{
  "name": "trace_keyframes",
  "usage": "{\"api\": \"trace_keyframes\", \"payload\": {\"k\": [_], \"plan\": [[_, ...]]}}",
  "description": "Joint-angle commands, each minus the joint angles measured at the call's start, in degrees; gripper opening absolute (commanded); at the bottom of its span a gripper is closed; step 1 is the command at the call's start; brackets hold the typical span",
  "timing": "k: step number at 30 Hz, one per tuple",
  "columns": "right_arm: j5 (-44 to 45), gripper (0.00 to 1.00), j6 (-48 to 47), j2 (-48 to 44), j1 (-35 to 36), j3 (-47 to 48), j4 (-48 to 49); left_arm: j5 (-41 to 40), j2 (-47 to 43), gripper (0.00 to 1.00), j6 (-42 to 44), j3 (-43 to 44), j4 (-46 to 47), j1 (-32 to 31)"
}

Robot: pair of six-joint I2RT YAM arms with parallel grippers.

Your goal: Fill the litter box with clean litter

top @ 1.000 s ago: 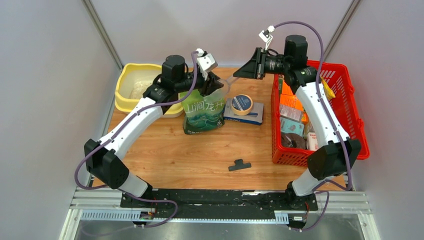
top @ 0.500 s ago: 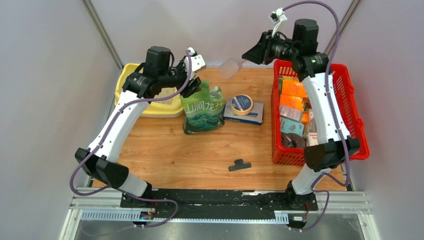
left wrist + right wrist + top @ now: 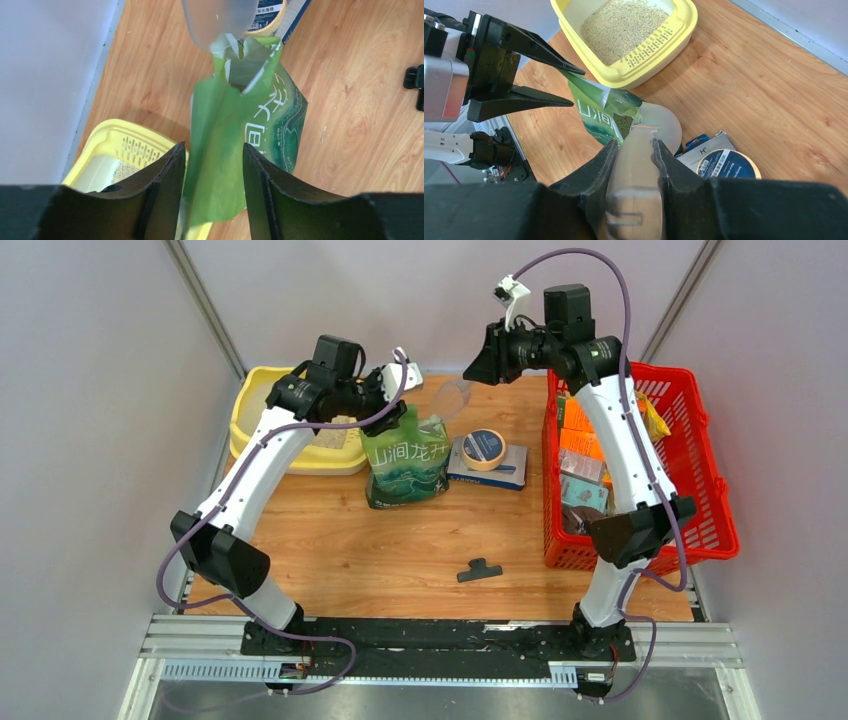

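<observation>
The pale yellow litter box (image 3: 250, 435) stands at the back left with a layer of beige clean litter (image 3: 624, 25) in it. Beside it stands the green pouch (image 3: 405, 465), its top torn open (image 3: 239, 75). My left gripper (image 3: 214, 146) is open, its fingers straddling the pouch's left upper flap. My right gripper (image 3: 634, 142) is shut on the handle of a translucent scoop (image 3: 659, 125). The scoop's bowl (image 3: 220, 20) hangs just over the pouch mouth.
A tape roll (image 3: 483, 448) lies on a flat blue-and-grey box (image 3: 505, 476) right of the pouch. A red basket (image 3: 700, 465) of cartons fills the right side. A small black clip (image 3: 480, 568) lies on the wooden table near the front. Grey walls close the back and sides.
My left gripper has opened wider around the pouch's top edge, after swinging left and down. My right arm lifted the scoop, then carried it left and down to the pouch mouth.
</observation>
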Motion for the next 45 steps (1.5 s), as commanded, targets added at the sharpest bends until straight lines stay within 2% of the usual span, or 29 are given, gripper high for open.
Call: {"api": "trace_keyframes", "payload": {"k": [1, 5, 6, 8, 14, 19, 24, 36, 40, 45], "plan": [[0.7, 0.00, -0.2, -1.9, 0.7, 3.5, 0.3, 0.6, -1.2, 0.50, 2.7, 2.2, -2.3, 0.1], [0.3, 0.00, -1.6, -2.0, 2.2, 4.2, -1.6, 1.7, -0.9, 0.27, 3.4, 2.9, -3.7, 0.1], [0.4, 0.00, -2.3, -2.1, 2.6, 4.0, -3.1, 1.8, -0.9, 0.13, 3.4, 3.1, -3.7, 0.0], [0.8, 0.00, -4.2, -2.6, 3.5, 3.0, -4.3, 2.4, -0.8, 0.00, 3.1, 3.4, -3.8, 0.0], [4.4, 0.00, -5.2, -2.5, 5.3, 2.4, -5.4, 3.0, -2.0, 0.00, 1.3, 3.4, -2.3, 0.0], [4.0, 0.00, -2.9, -1.3, 5.8, 6.6, -6.6, 3.4, -2.8, 0.00, 0.0, 3.2, -1.8, 0.0], [4.6, 0.00, -2.2, -4.6, 5.9, 5.4, -3.3, 3.7, -3.4, 0.00, -0.7, 2.3, -1.6, 0.0], [5.6, 0.00, -2.8, -5.4, 7.9, 2.6, -4.6, 2.9, -4.7, 0.00, -1.7, 0.3, 0.1, 0.1], [9.5, 0.00, -3.1, -5.2, 8.7, 1.4, -6.0, 2.9, -5.0, 0.00, -1.9, 0.1, 0.5, 0.1], [19.0, 0.00, -3.1, -4.1, 9.2, 2.2, -9.3, 2.8, -5.6, 0.00, -2.4, -0.1, 1.0, 0.0]]}}
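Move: The green litter bag's near lip hangs loose between the left hand's open pads, practically at the hand point, with the bag mouth about 5 cm right, 2 cm ahead and 3 cm lower; the litter box lies roughly 22 cm left, 14 cm ahead and 19 cm down. From the right hand, holding the clear scoop, the bag mouth is some 10 cm left, 2 cm back and 11 cm below, while the tape roll sits 4 cm right, 4 cm ahead and 25 cm down. The left fingers close fully on the lip early on and pinch it, then hold on while that hand eases back only about 1.5 cm. Still gripping the scoop, the right hand works back some 4.5 cm and a couple of centimetres left, lifting about 2 cm partway and sinking again to its starting height, with little wrist turn, to bring the bowl over the bag mouth. ##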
